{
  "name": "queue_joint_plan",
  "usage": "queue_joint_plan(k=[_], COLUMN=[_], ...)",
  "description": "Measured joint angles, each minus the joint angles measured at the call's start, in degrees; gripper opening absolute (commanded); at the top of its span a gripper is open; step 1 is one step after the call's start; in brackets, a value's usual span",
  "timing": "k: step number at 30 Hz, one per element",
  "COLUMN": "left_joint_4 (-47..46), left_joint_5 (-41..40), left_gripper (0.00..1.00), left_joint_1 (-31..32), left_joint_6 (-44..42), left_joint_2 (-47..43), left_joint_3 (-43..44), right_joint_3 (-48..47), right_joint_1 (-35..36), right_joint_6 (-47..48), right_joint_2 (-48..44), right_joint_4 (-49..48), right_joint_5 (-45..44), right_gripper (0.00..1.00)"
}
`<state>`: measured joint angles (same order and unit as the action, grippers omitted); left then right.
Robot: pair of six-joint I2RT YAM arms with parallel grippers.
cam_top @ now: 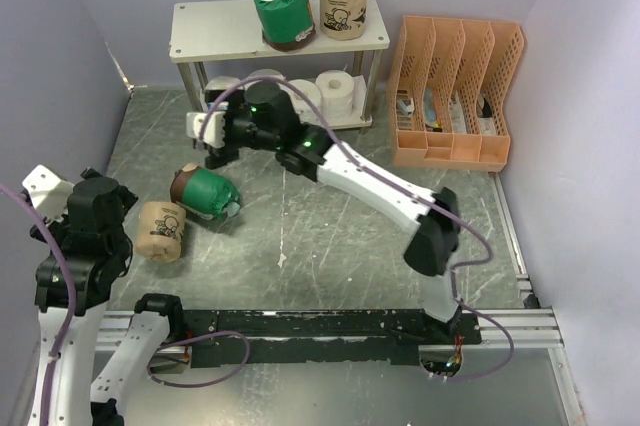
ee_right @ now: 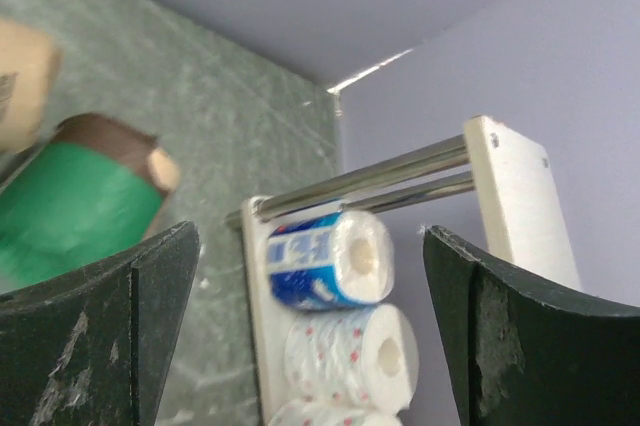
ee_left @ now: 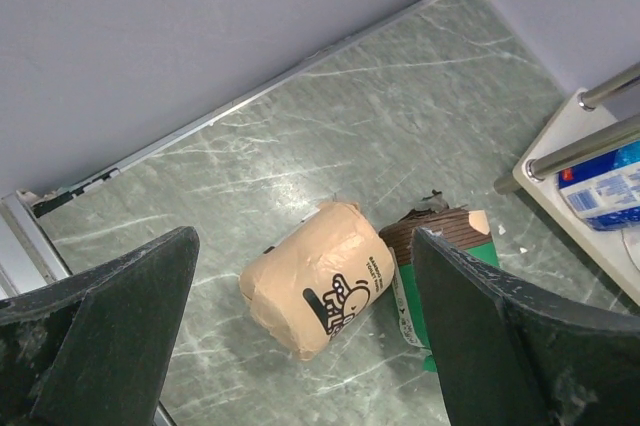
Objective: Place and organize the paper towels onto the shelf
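The shelf (cam_top: pixel 210 31) stands at the back. A green-wrapped roll (cam_top: pixel 283 8) and a tan roll (cam_top: pixel 343 3) stand on its top board. White rolls (cam_top: pixel 338 94) lie on the lower tier; in the right wrist view a blue-and-white roll (ee_right: pixel 330 258) lies at the end beside a white roll (ee_right: pixel 350 356). A green roll (cam_top: pixel 208 193) and a tan roll (cam_top: pixel 161 231) lie on the table. My right gripper (cam_top: pixel 207 136) is open and empty by the shelf's left end, in front of the blue-and-white roll. My left gripper (ee_left: pixel 305 346) is open and empty above the tan roll (ee_left: pixel 318 279).
An orange slotted file organizer (cam_top: pixel 455 91) stands to the right of the shelf. Purple walls close in the table on the left, back and right. A metal rail (cam_top: pixel 330 321) runs along the near edge.
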<state>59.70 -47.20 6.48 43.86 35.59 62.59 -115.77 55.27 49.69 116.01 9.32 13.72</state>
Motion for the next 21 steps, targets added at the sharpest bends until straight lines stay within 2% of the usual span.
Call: queue_joint_plan(k=[3,6,10,15,21], left_joint_4=[-0.6,-1.5,-4.7,-7.2,-9.8], left_joint_5=[0.3,0.4,2.0,4.2,7.3], left_gripper=[0.99,0.99,1.0,1.0,1.0], left_joint_1=[0.0,0.0,0.1,0.1,0.1], left_joint_6=[-0.7,-1.4,-4.3,-7.4,-10.2], left_joint_2=[-2.4,-4.5,-7.0,-7.1,-3.7], left_joint_3=[-0.3,-0.8,-3.0,-4.4,-4.7], right_joint_3=[8.3,16.0,22.2,26.2,24.8], right_joint_1=[0.9,2.9,6.2,6.2,5.4], right_joint_6=[1.7,5.0,9.7,16.0,22.6], right_joint_2=[-8.7,-13.4,-13.2,-12.8,-10.7], right_joint_4=[5.2,9.9,14.9,15.3,14.8], right_joint_5=[2.4,3.7,4.9,6.1,8.5], right_gripper=[0.89,0.84,0.79,0.76,0.63])
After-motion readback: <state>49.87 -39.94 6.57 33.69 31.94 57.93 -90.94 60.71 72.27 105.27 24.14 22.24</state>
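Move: Below the empty right hand lies the green roll, nearly level with it front to back, roughly 5 cm to its left and 28 cm down. The brown roll lies about 10 cm nearer the bases than the green roll and 10 cm farther left. On the lower shelf the blue roll stands about 17 cm ahead of the right hand, 1 cm left and 17 cm below. From the left hand, the green roll is some 16 cm ahead, 19 cm right and 23 cm below. Swinging back from the shelf and sinking towards the green roll, the right hand travels about 14 cm down, 12 cm back and a little right, then slows nearly to a stop still clear above the table. Its fingers tip down and turn counter-clockwise, some 35 degrees altogether, while narrowing from nearly wide open to two-thirds. The left hand shifts only slightly, turning clockwise with its fingers open. ##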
